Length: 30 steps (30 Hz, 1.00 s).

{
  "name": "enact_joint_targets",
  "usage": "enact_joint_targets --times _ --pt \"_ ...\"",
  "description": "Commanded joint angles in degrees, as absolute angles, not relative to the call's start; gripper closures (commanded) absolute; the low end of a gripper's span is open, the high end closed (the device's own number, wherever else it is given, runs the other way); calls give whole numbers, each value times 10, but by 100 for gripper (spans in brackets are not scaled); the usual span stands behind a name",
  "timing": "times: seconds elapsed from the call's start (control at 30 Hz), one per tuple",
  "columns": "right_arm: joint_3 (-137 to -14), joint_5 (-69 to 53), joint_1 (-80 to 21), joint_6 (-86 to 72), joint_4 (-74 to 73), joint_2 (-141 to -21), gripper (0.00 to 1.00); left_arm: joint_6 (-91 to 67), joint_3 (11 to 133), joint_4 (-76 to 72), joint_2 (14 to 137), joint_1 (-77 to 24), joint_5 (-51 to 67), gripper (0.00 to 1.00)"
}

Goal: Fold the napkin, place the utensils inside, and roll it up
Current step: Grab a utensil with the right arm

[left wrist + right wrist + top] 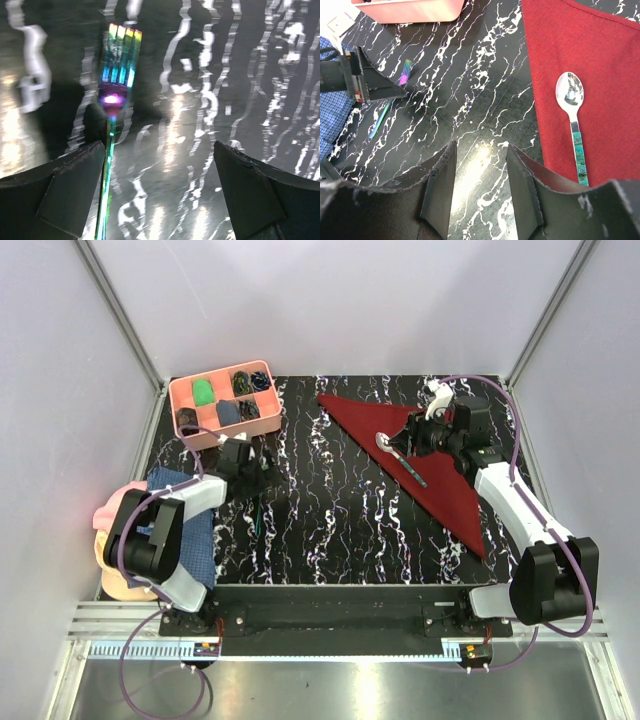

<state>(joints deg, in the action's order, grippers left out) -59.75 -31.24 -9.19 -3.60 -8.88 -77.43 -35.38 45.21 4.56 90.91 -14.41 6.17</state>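
The dark red napkin (pixel 430 465) lies folded into a long triangle on the right of the black marbled table. A silvery spoon (pixel 387 441) with a teal handle rests on it, also clear in the right wrist view as the spoon (pixel 570 95) on the napkin (pixel 590 55). My right gripper (pixel 408 438) hovers by the spoon, open, with only bare table between its fingers (pixel 440 185). The iridescent fork (pixel 120 55) lies on the table at the left. My left gripper (pixel 160 185) stands wide open over the fork (pixel 258 518), whose handle runs just inside the left finger (pixel 70 190).
A pink compartment tray (pixel 274 392) with small items sits at the back left. A blue checked cloth (pixel 195 540) and a pink cloth (pixel 110 510) are heaped at the left edge by my left arm's base. White walls enclose the table.
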Motion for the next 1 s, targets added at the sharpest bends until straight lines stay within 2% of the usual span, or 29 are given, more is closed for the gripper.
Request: enact_joint_targets --times 0.0,0.43,0.57,0.67,0.83,0.97 --pt "-597 -332 -91 -47 -74 -758 47 -400 446 18 943 -188 88 1" --pt "-593 -322 -122 -63 -87 -775 47 -503 505 -33 976 -324 95 1" --pt "-581 -292 -143 -98 -87 -771 47 -496 514 -30 962 -323 103 1" --pt "-556 -265 -170 -154 -80 -763 48 -446 526 25 925 -311 75 1" --pt "-454 -271 -218 -315 59 -766 48 -384 486 86 856 -275 33 1" --pt "-410 -271 -247 -388 148 -822 48 -376 440 86 833 -272 27 1"
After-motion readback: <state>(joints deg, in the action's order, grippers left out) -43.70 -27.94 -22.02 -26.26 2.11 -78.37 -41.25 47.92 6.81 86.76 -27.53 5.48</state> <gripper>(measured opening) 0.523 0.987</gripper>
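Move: The fork lies prongs outward on the table, close inside the left gripper's left finger: its middle is about 4 cm left of that hand, 4 cm back and 2 cm below. From there the pink box is some 20 cm ahead and 12 cm left, the blue cloth 12 cm back and 21 cm left. From the right hand the fork is about 31 cm left, 3 cm back and 20 cm down; the spoon is 7 cm ahead and 4 cm right, on the red napkin. Sweep the wide-open left gripper low to the right, about 14 cm and drifting slightly back, pushing the fork along with its left finger; then back off some 5 cm to the left while rising, clear of the fork. Start the right gripper late, half open: bring it down, left and back, 7 to 8 cm each way, towards the fork, tipping its fingers about 20 degrees downward. ##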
